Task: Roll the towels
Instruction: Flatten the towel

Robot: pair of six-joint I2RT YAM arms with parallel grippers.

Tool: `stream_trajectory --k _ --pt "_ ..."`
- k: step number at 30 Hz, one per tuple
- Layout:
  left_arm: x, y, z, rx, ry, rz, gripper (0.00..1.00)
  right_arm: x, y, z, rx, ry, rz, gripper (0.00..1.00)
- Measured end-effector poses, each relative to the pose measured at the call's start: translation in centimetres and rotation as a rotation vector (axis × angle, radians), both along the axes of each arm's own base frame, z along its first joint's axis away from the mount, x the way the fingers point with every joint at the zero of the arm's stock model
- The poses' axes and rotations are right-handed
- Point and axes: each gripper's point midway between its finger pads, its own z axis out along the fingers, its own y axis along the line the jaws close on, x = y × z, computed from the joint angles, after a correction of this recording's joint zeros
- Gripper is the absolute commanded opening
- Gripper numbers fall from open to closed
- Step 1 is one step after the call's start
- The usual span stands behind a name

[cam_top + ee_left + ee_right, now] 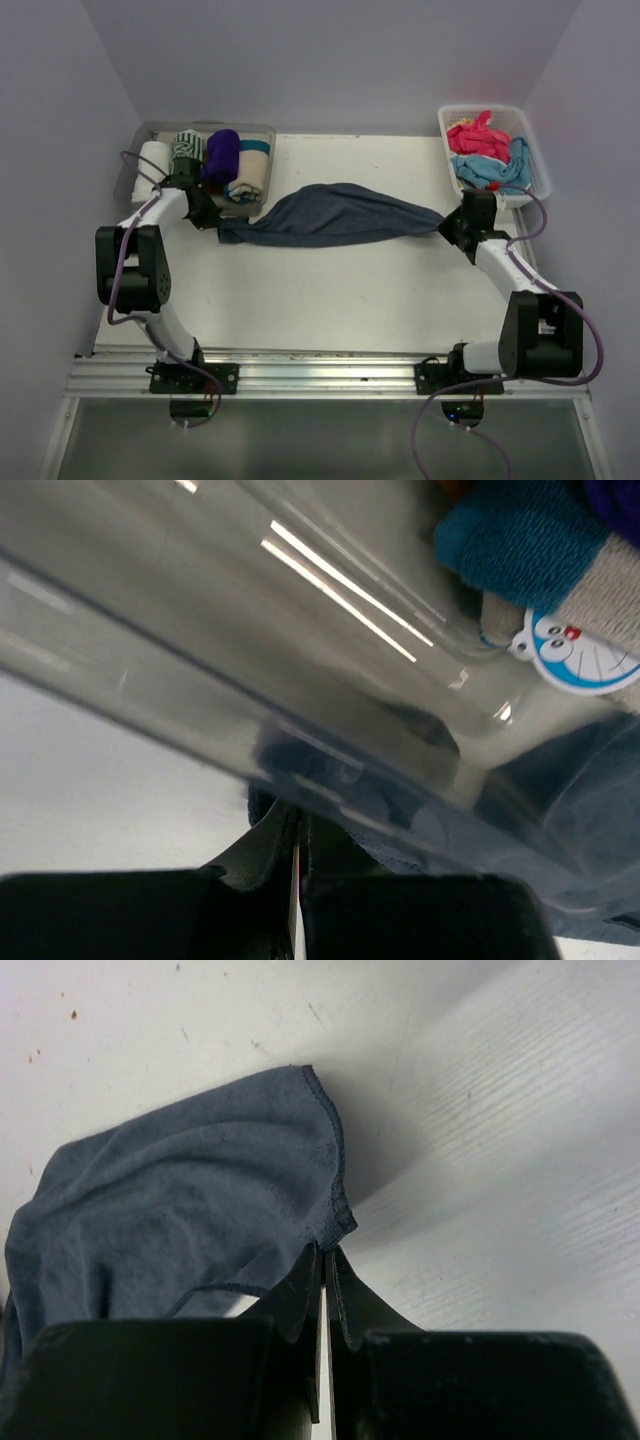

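Note:
A dark navy towel (335, 215) hangs stretched across the middle of the table between my two grippers. My left gripper (207, 216) is shut on its left end, close against the clear tub. In the left wrist view the left gripper (298, 815) pinches the navy towel (430, 855) under the tub wall (250, 630). My right gripper (450, 224) is shut on the right end. The right wrist view shows the right gripper (327, 1250) clamped on a hemmed corner of the navy towel (180, 1210).
The clear tub (255, 127) at the back left holds rolled towels: white (152, 160), green-patterned (185, 147), purple (220, 155) and cream-and-teal (250, 172). A white lattice basket (445, 125) at the back right holds loose pink (475, 135) and light blue (495, 168) towels.

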Motion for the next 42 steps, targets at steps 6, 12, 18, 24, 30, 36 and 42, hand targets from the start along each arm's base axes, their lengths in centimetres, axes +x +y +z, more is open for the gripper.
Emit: stream_trajectory --k 6,12,18,24,30,36,42 --pt "2.9 0.1 -0.3 0.003 -0.005 -0.015 0.00 -0.4 2.1 -0.2 -0.001 0.015 0.056 0.00" --pt "6.5 0.4 -0.6 0.012 -0.032 -0.015 0.00 -0.8 2.8 -0.5 -0.004 0.031 0.078 0.00" --pt "7.2 0.2 0.5 0.005 -0.058 -0.027 0.00 -1.5 2.3 -0.4 -0.038 0.051 0.081 0.00" --pt "2.9 -0.2 5.9 0.007 -0.131 -0.074 0.00 -2.2 1.4 2.0 -0.103 0.032 0.097 0.00" --pt "-4.2 -0.4 10.1 0.028 -0.204 -0.101 0.00 -5.9 1.4 2.0 -0.109 0.069 0.117 0.15" --pt "-9.4 -0.6 6.0 0.015 -0.068 -0.100 0.00 -13.2 2.0 -4.2 -0.041 0.288 0.121 0.46" --pt "-10.2 -0.6 5.0 0.011 -0.031 -0.100 0.00 -15.1 1.9 -6.4 -0.033 0.383 0.109 0.49"
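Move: The left hand, holding the towel's left end low over the table, is right behind the grey bin, whose middle lies about 19 cm ahead and 6 cm left at the hand's height; the purple roll is about 20 cm ahead, the beige roll 17 ahead and 9 right. The spread towel's middle is roughly 29 cm right, 3 ahead. From the right hand, the towel's middle is about 32 cm left, 5 ahead and 8 below. Forward first, about 7 cm, the left hand pushes against the bin's near wall with the towel end still pinched; then it lifts over and comes back some 17 cm, away from the bin, finishing above its starting height. The right hand eases left, rises slightly, then sweeps back about 15 cm and down, tipping its fingers down some 20 degrees and opening to release its corner. ##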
